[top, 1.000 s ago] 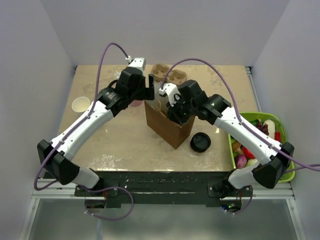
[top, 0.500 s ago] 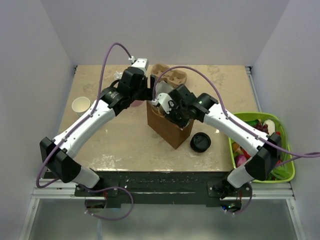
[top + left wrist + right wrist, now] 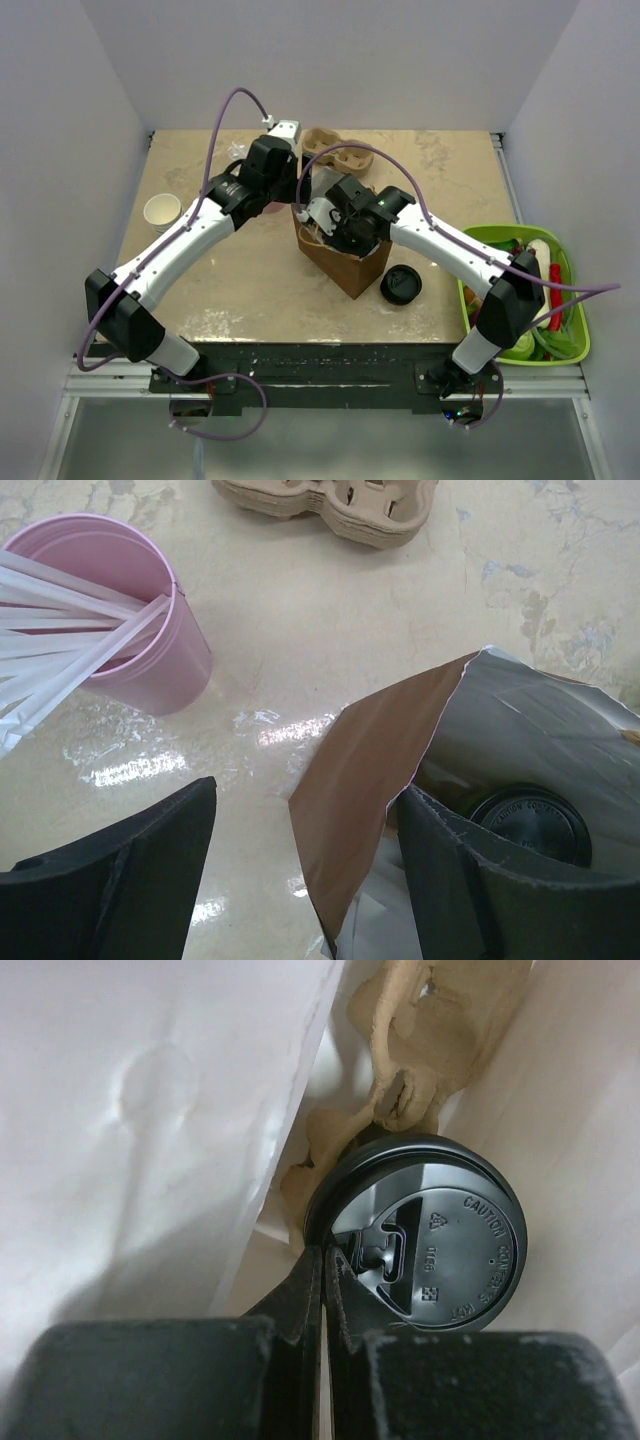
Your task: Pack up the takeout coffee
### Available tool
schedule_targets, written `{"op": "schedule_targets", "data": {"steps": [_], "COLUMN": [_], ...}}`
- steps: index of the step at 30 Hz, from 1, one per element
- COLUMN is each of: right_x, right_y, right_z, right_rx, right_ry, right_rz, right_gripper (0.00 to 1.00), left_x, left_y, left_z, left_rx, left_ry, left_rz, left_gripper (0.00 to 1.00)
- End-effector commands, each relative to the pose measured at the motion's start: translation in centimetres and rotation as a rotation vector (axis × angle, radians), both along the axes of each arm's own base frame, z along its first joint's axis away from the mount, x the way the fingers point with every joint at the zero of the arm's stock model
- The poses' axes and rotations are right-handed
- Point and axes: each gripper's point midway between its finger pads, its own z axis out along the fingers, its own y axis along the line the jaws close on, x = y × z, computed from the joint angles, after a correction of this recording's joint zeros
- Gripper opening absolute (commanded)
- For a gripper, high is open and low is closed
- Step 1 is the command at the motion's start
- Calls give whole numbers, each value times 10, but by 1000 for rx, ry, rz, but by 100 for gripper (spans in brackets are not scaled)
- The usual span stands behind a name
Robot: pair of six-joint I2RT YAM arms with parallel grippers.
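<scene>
The takeout coffee point(image 3: 440, 1250) stands inside the brown paper bag point(image 3: 345, 262); only its round black lid point(image 3: 530, 820) shows. My right gripper point(image 3: 328, 1255) reaches down into the bag, shut, with its fingertips pressed together at the near rim of the lid. In the top view the right gripper point(image 3: 335, 225) sits in the bag's mouth. My left gripper point(image 3: 300, 880) is open and straddles the bag's back wall point(image 3: 370, 770): one finger point(image 3: 470, 880) is inside the bag, the other point(image 3: 110, 870) is outside over the table.
A pink cup point(image 3: 150, 670) holding white straws point(image 3: 60, 610) stands just left of the bag. Cardboard cup carriers point(image 3: 335, 150) lie behind it. A loose black lid point(image 3: 400, 284) lies right of the bag, a white cup point(image 3: 162, 210) at far left, a green basket point(image 3: 570, 290) at the right edge.
My right gripper has moved down into the bag, staying shut. My left gripper has stayed at the bag's back wall, its jaws narrowing a little.
</scene>
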Motion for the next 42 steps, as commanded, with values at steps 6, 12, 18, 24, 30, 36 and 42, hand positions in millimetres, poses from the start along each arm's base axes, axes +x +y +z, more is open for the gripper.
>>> {"op": "schedule_targets", "data": {"steps": [6,12,18,24,30,36,42], "right_x": [2,2,2,3,5,6,4], "right_y": [-5,-4,-5,-3,-2,0,3], "right_z": [-10,-12,-13,-2,10,24,34], "right_rx": [-49,-36,-39,-3,26,63,97], "right_ry": [-8,-22,-25,-47,-69,-92,-103], "right_rz": [26,35,35,19,-13,-32,-28], "right_gripper": [0,0,12,25,45,52,56], "left_x": [5,6,5,5,6,6,6], "left_y": [-6,-5,-3,-1,-1,0,2], "left_z": [5,3,5,6,5,7,6], "left_rx": [-14,-11,-13,-11,-8,-11,-6], "left_ry": [-28,-26,-28,-32,-25,-26,-21], "left_rz": [-19,-15,-8,3,11,20,32], "left_gripper": [76,76,76,76,75,75,75]}}
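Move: The lidded coffee cup stands inside the paper bag, its middle about 3 cm ahead, 2 cm right and 5 cm below the right hand. The cup carrier is roughly 6 cm ahead, 2 cm left and 9 cm below; the loose black lid lies on the table some 10 cm right, 8 cm back and 15 cm lower. From the left hand, the cup is about 8 cm back, 10 cm right and 15 cm below. Shut at the cup lid's edge, the right fingers sink 1 cm, open about halfway, then rise nearly 2 cm. ##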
